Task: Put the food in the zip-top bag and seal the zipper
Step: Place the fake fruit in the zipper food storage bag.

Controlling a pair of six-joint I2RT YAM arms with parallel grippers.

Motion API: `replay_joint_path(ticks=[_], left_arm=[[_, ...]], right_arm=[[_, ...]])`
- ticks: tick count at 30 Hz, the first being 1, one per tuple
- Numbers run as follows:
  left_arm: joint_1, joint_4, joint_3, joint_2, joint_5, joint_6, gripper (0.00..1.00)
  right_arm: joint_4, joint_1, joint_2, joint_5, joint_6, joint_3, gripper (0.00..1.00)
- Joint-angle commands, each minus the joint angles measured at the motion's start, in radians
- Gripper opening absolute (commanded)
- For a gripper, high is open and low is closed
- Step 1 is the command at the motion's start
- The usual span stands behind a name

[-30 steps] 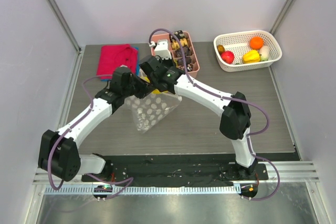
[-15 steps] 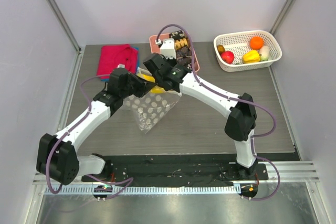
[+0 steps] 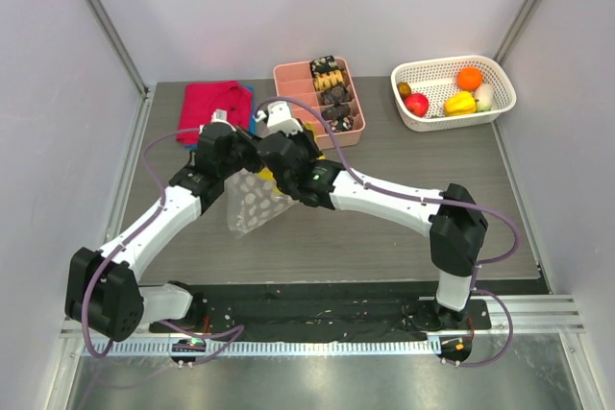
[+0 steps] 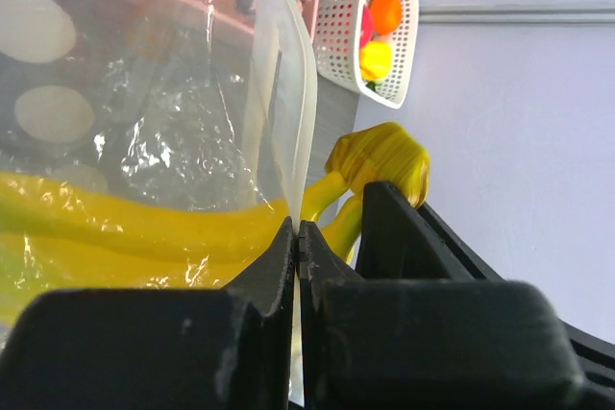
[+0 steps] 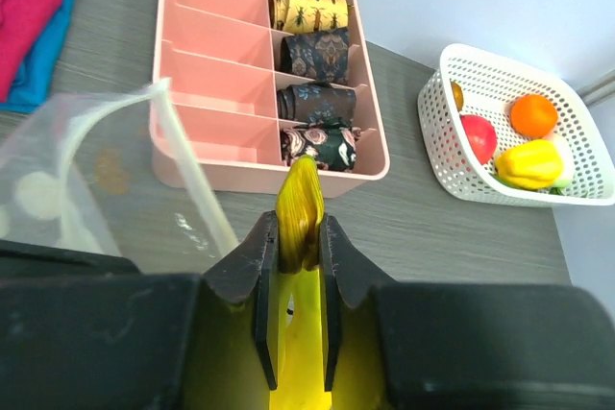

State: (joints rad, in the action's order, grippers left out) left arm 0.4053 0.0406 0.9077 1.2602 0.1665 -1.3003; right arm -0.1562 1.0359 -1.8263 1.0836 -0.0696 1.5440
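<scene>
The zip-top bag [image 3: 250, 204] is clear with white oval dots and hangs at the left middle of the table. My left gripper [image 4: 299, 228] is shut on its mouth edge, on the pale zipper [image 4: 288, 93] strip. Yellow bananas [image 4: 125, 232] show through the plastic, lying partly inside the bag. Their stem end [image 5: 300, 201] is pinched in my right gripper [image 5: 298, 232], which is shut on it just at the bag's mouth [image 5: 183, 156]. From above, the two wrists meet over the bag, with a bit of the bananas [image 3: 276, 180] showing between them. More food, an apple [image 3: 416, 104], an orange [image 3: 469, 78] and a yellow pepper [image 3: 459, 102], lies in the basket.
A white mesh basket [image 3: 500, 108] stands at the back right. A pink divided tray [image 3: 293, 79] with rolled-up patterned cloths sits at the back middle, just beyond the grippers. A red cloth [image 3: 211, 103] over a blue one lies at the back left.
My right arm has swung left and nearer, away from the pink tray, carrying the bananas down into the bag's mouth. The left gripper has pulled the bag left and more upright.
</scene>
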Motion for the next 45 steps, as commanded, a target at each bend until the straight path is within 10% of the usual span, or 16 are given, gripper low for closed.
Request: replay_joint_path(ticks=[1,16,19,27,32,40,43,45], left_arm=[[-0.005,-0.080,-0.010,-0.036,-0.033,0.016,0.00],[-0.026,-0.099,0.016,-0.053,-0.055,-0.057,0.00],[-0.034,-0.102,0.011,-0.061,-0.027,-0.053,0.00],[-0.039,-0.166,-0.006,-0.084,0.082,-0.031,0.00],[-0.049,-0.191,-0.012,-0.116,0.157,-0.008,0.00],[-0.054,-0.229,-0.035,-0.134,0.220,0.029,0.00],[-0.054,-0.231,-0.038,-0.131,0.238,0.038,0.00],[-0.056,-0.225,-0.035,-0.140,0.254,0.055,0.00]], right_arm=[[0.064,-0.007,0.036,0.009,0.008,0.068,0.01],[-0.262,-0.020,-0.011,-0.071,0.337,0.292,0.11],[-0.270,-0.020,0.007,-0.125,0.318,0.269,0.32],[-0.258,-0.207,0.136,-0.897,0.436,0.173,0.34],[-0.253,-0.402,0.165,-1.299,0.507,0.154,0.59],[-0.244,-0.580,0.232,-1.462,0.421,-0.089,0.73],[-0.227,-0.579,0.226,-1.554,0.425,-0.163,0.99],[-0.227,-0.579,0.220,-1.562,0.427,-0.194,1.00]])
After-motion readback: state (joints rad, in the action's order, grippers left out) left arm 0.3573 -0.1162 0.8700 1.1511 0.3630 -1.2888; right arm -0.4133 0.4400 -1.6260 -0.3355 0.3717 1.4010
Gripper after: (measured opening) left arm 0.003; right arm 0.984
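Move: The bananas are mostly inside the bag already, their stem still pinched by the right fingers; the middle of the bag lies about 10 cm back, 9 cm left and 9 cm below the right hand. The pink organizer is roughly 8 cm ahead of that hand, straight in line and 20 cm below, the red cloth some 20 cm left, 5 cm ahead. From the left hand, which pinches the bag's edge, the bag's middle is about 10 cm back, 3 cm left, 8 cm below. The bananas are lifted by the stem about 5 cm with the right hand, then lowered and carried a few centimetres left into the bag as the fingers let go. The right hand then swings forward and some 10 cm right out of the mouth, rolling and dipping, and sinks beside the right rim with fingers opening wide. The left keeps its pinch and rises 6 cm. ##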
